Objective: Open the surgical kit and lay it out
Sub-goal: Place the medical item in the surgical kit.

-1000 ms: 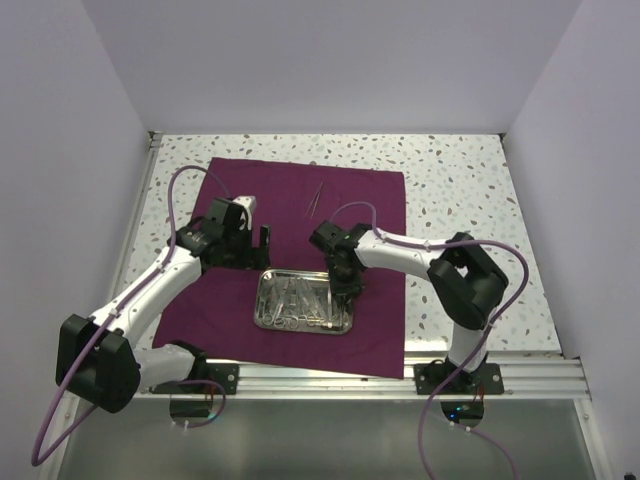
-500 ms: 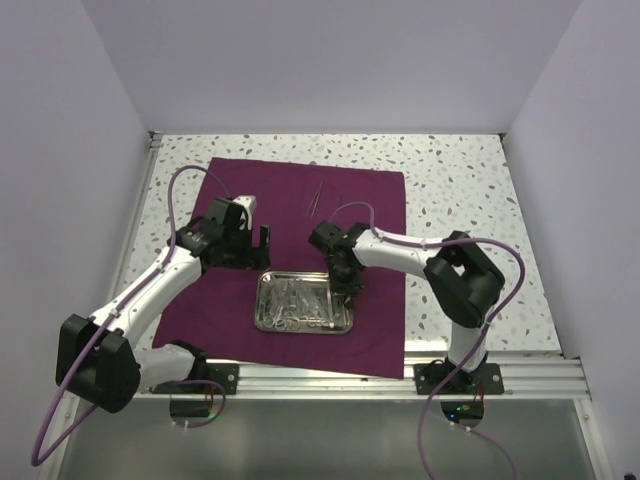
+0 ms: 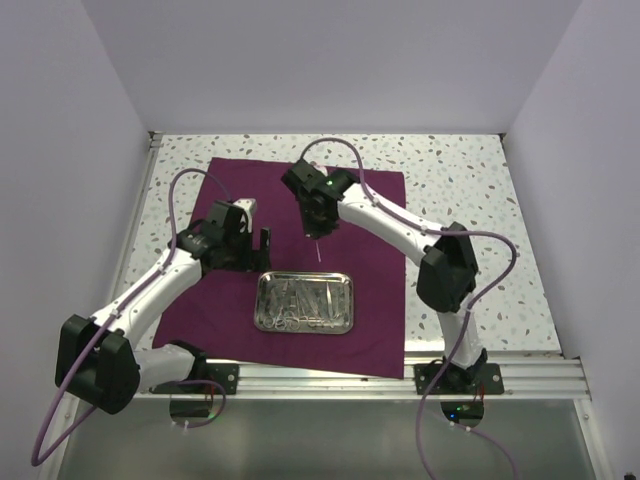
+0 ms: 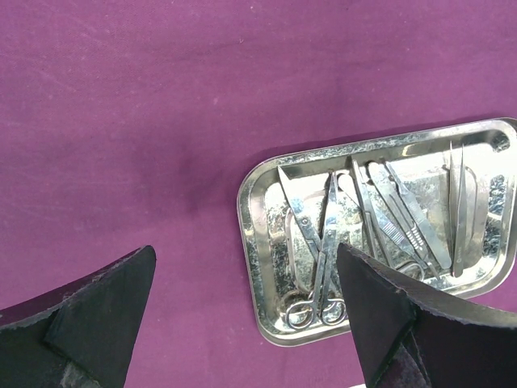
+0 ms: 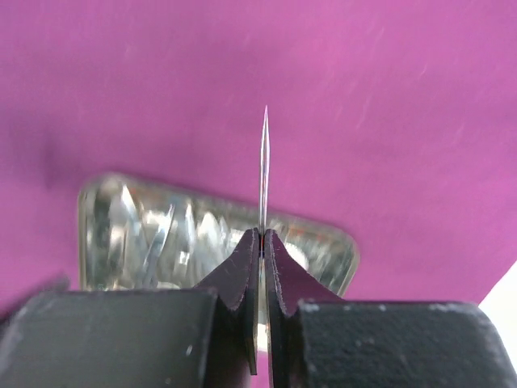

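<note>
The dark magenta cloth (image 3: 230,180) lies spread flat on the table. The shiny steel tray (image 3: 262,300) sits on its near middle with several silver instruments inside. In the left wrist view the tray (image 4: 246,218) holds ring-handled scissors (image 4: 323,250), forceps and tweezers (image 4: 459,202). My left gripper (image 3: 258,243) is open and empty, hovering over the cloth just left of the tray. My right gripper (image 3: 318,228) is above the cloth behind the tray, shut on a thin pointed silver instrument (image 5: 264,153) (image 3: 318,252). The instrument hangs below the gripper.
The cloth (image 5: 388,97) fills the right wrist view, with the tray (image 5: 121,218) blurred below the jaws. Speckled white tabletop (image 3: 460,180) surrounds the cloth. White walls enclose the table on three sides, and a metal rail (image 3: 520,375) runs along the near edge.
My right gripper has lifted away from the tray's right side and moved back over the cloth's middle, carrying the thin instrument. My left arm has not moved.
</note>
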Available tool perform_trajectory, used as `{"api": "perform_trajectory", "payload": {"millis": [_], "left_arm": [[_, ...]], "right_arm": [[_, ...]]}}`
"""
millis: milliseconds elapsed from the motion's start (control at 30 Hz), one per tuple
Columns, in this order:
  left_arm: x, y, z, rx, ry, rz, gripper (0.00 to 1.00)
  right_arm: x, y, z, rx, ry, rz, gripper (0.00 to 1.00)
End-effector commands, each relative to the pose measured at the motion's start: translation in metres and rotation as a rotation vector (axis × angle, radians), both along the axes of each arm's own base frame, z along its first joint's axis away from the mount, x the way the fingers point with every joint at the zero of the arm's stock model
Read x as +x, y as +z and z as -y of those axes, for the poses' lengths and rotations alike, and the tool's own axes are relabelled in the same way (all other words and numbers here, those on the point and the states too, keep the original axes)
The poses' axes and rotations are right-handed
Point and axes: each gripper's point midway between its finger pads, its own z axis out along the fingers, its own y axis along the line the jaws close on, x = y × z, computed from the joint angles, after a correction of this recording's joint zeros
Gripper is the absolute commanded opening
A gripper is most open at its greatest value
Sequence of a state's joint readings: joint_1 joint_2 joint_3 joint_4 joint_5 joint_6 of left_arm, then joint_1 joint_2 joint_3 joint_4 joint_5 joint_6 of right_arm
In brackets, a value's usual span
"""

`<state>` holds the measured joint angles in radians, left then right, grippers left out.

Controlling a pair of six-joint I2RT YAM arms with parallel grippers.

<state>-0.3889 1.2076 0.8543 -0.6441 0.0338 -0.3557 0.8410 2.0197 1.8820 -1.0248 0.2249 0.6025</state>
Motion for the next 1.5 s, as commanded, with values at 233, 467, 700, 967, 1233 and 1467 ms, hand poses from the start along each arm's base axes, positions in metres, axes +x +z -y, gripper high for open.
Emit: {"api": "perform_trajectory", "payload": {"millis": [233, 467, 700, 967, 1233, 1467], "left_arm": [[0.008, 0.015, 0.006, -0.035, -0.016, 0.063, 0.98], [0.010, 0.036, -0.002, 0.012, -0.009, 0.061, 0.97], [0.016, 0.047, 0.000, 0.017, 0.005, 0.049, 0.97], [0.033, 0.057, 0.011, -0.013, 0.009, 0.061, 0.99], [0.038, 0.061, 0.041, -0.094, -0.087, 0.076, 1.00], [0.020, 0.044, 0.107, -0.119, -0.263, 0.040, 0.98]], "right_arm": [[0.130, -0.051, 0.007, -0.032, -0.113, 0.072, 0.00], [0.191, -0.058, 0.001, 0.087, -0.184, 0.166, 0.00], [0.219, -0.062, -0.006, 0.209, -0.211, 0.192, 0.04], [0.213, -0.062, 0.005, 0.217, -0.217, 0.161, 0.46], [0.189, 0.010, 0.050, 0.153, -0.254, 0.244, 0.65], [0.128, 0.077, 0.112, 0.081, -0.302, 0.339, 0.79]]}}
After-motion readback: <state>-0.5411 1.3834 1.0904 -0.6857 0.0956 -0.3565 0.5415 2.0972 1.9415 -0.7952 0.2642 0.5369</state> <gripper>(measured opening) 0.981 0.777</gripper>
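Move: Straight ahead of the right hand, about 17 cm out and 1 cm to its right, some 13 cm down, is the bare patch of cloth where the held medical item goes. The laid-out tweezers lie about 3 cm to the left of that patch. The steel tray's middle is roughly 13 cm back from the right hand and 4 cm left. From the left hand, the tray's middle is about 7 cm back, 12 cm right and 10 cm down, and the bare patch some 23 cm ahead and 18 cm right. Carrying the slim tweezers-like item forward over the cloth and down, the right hand goes out about 20 cm, turning slightly clockwise, and opens to let go beside the laid-out tweezers; then it backs off rightward and up. The left hand, open and empty, rises about 4 cm, then swings right, high above the tray's far rim. ##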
